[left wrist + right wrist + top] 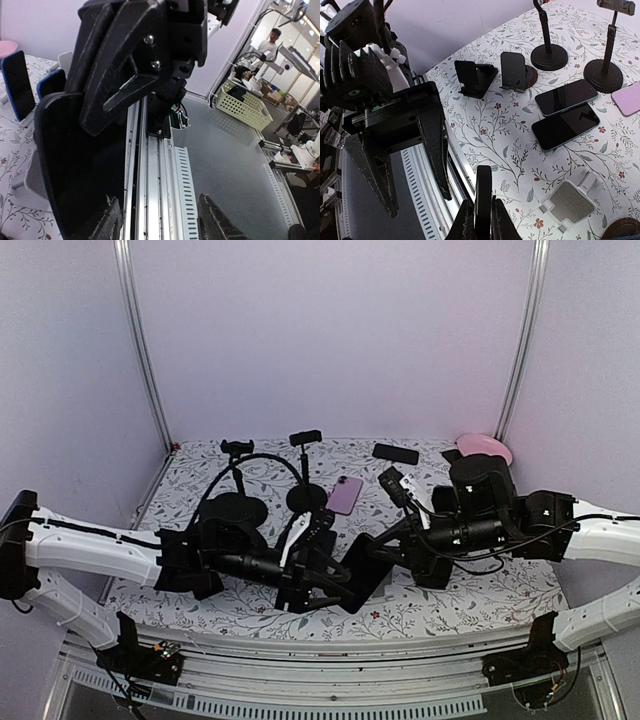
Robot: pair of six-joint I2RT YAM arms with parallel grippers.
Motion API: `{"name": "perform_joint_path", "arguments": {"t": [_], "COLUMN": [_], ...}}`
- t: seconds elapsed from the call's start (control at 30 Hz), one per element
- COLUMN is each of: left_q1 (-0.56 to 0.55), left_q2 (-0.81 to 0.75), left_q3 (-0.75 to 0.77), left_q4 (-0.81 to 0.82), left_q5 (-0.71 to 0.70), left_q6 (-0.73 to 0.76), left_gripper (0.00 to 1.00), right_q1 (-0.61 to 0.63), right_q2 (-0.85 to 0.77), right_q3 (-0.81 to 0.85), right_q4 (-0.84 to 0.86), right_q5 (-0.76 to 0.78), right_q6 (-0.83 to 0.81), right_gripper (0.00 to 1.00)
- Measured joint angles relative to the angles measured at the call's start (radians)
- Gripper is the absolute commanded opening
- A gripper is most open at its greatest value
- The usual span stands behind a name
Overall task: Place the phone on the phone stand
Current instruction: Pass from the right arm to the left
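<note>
My right gripper (482, 207) is shut on a black phone (483, 190), which shows edge-on between its fingers. In the top view the held phone (366, 578) hangs over the table's near middle, with the right gripper (380, 558) above it. My left gripper (312, 588) is right beside it, open. In the left wrist view the phone (80, 165) fills the left side, against the left finger (111, 222); nothing lies between the two fingers. Two low black phone stands (475, 77) (514, 72) stand on the floral cloth.
Two tall pole stands (547, 50) (605, 70) rise at the back. Two dark phones (566, 96) (565, 126) and a pink phone (344, 494) lie flat. A white stand (567, 202) sits near the front, a pink plate (485, 448) at the back right.
</note>
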Motion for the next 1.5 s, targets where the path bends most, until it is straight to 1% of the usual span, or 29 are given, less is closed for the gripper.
{"name": "perform_joint_path", "arguments": {"t": [0.03, 0.27, 0.37, 0.53, 0.63, 0.77, 0.93, 1.03, 1.13, 1.2, 1.23, 1.3, 1.33, 1.37, 1.4, 1.43, 1.5], "left_q1": [0.0, 0.003, 0.023, 0.092, 0.116, 0.119, 0.119, 0.119, 0.118, 0.116, 0.113, 0.111, 0.11, 0.109, 0.108, 0.108, 0.106], "left_q2": [0.015, 0.1, 0.1, 0.068, 0.057, 0.099, 0.178, 0.221, 0.251, 0.264, 0.265, 0.27, 0.27, 0.27, 0.27, 0.27, 0.27], "left_q3": [0.013, 0.085, 0.09, 0.09, 0.105, 0.172, 0.234, 0.264, 0.279, 0.281, 0.281, 0.282, 0.282, 0.282, 0.282, 0.281, 0.277], "left_q4": [-0.007, -0.063, -0.069, -0.075, -0.091, -0.134, -0.163, -0.183, -0.195, -0.2, -0.201, -0.203, -0.203, -0.201, -0.2, -0.194, -0.177], "left_q5": [0.014, 0.095, 0.134, 0.188, 0.214, 0.24, 0.276, 0.296, 0.317, 0.329, 0.33, 0.346, 0.351, 0.354, 0.356, 0.356, 0.343], "left_q6": [0.003, 0.029, 0.035, 0.038, 0.047, 0.07, 0.092, 0.1, 0.105, 0.109, 0.109, 0.122, 0.124, 0.125, 0.125, 0.124, 0.112], "left_gripper": [0.46, 0.43, 0.43, 0.42, 0.4, 0.35, 0.25, 0.21, 0.13, 0.03, 0.0, 0.0, 0.0, 0.0, 0.0, 0.0, 0.0], "right_q1": [0.0, 0.0, 0.0, 0.0, 0.0, 0.0, 0.0, 0.0, 0.0, 0.0, 0.0, 0.0, 0.0, 0.0, 0.0, 0.0, 0.0], "right_q2": [-0.001, -0.005, -0.014, -0.047, -0.063, -0.064, -0.064, -0.063, -0.06, -0.054, -0.05, -0.046, -0.046, -0.045, -0.045, -0.044, -0.042], "right_q3": [0.0, 0.0, 0.0, 0.0, 0.0, 0.0, 0.0, 0.0, 0.0, 0.0, 0.0, 0.001, 0.003, 0.006, 0.011, 0.013, 0.014], "right_q4": [-0.01, -0.056, -0.079, -0.098, -0.102, -0.109, -0.126, -0.127, -0.129, -0.133, -0.137, -0.144, -0.149, -0.154, -0.159, -0.162, -0.161], "right_q5": [-0.003, -0.027, -0.029, -0.037, -0.054, -0.075, -0.097, -0.104, -0.107, -0.107, -0.107, -0.113, -0.115, -0.114, -0.114, -0.111, -0.085], "right_q6": [-0.005, -0.035, -0.05, -0.062, -0.072, -0.088, -0.106, -0.117, -0.126, -0.133, -0.136, -0.14, -0.141, -0.14, -0.14, -0.139, -0.128], "right_gripper": [0.02, 0.02, 0.02, 0.02, 0.02, 0.02, 0.02, 0.02, 0.02, 0.02, 0.02, 0.02, 0.04, 0.11, 0.32, 0.41, 0.56]}}
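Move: My right hand holds the black phone by its upper end, the phone's middle about 4 cm back, 2 cm left and 3 cm below. My open left fingertips are some 7 cm back, 6 cm left and 2 cm below the right hand. From my left hand, the phone's middle is about 3 cm ahead, 4 cm right and slightly below, with a grey stand roughly 10 cm ahead, 9 cm right and 18 cm down. I bring the phone back some 3 cm and a little right with my right hand, turning it slightly counter-clockwise. My left hand dips, rises forward beside the phone, then slides right and down along it, ending about 3 cm farther right and turned some 15 degrees clockwise. Its fingers shut on the phone's faces, and only then do my right fingers open. ##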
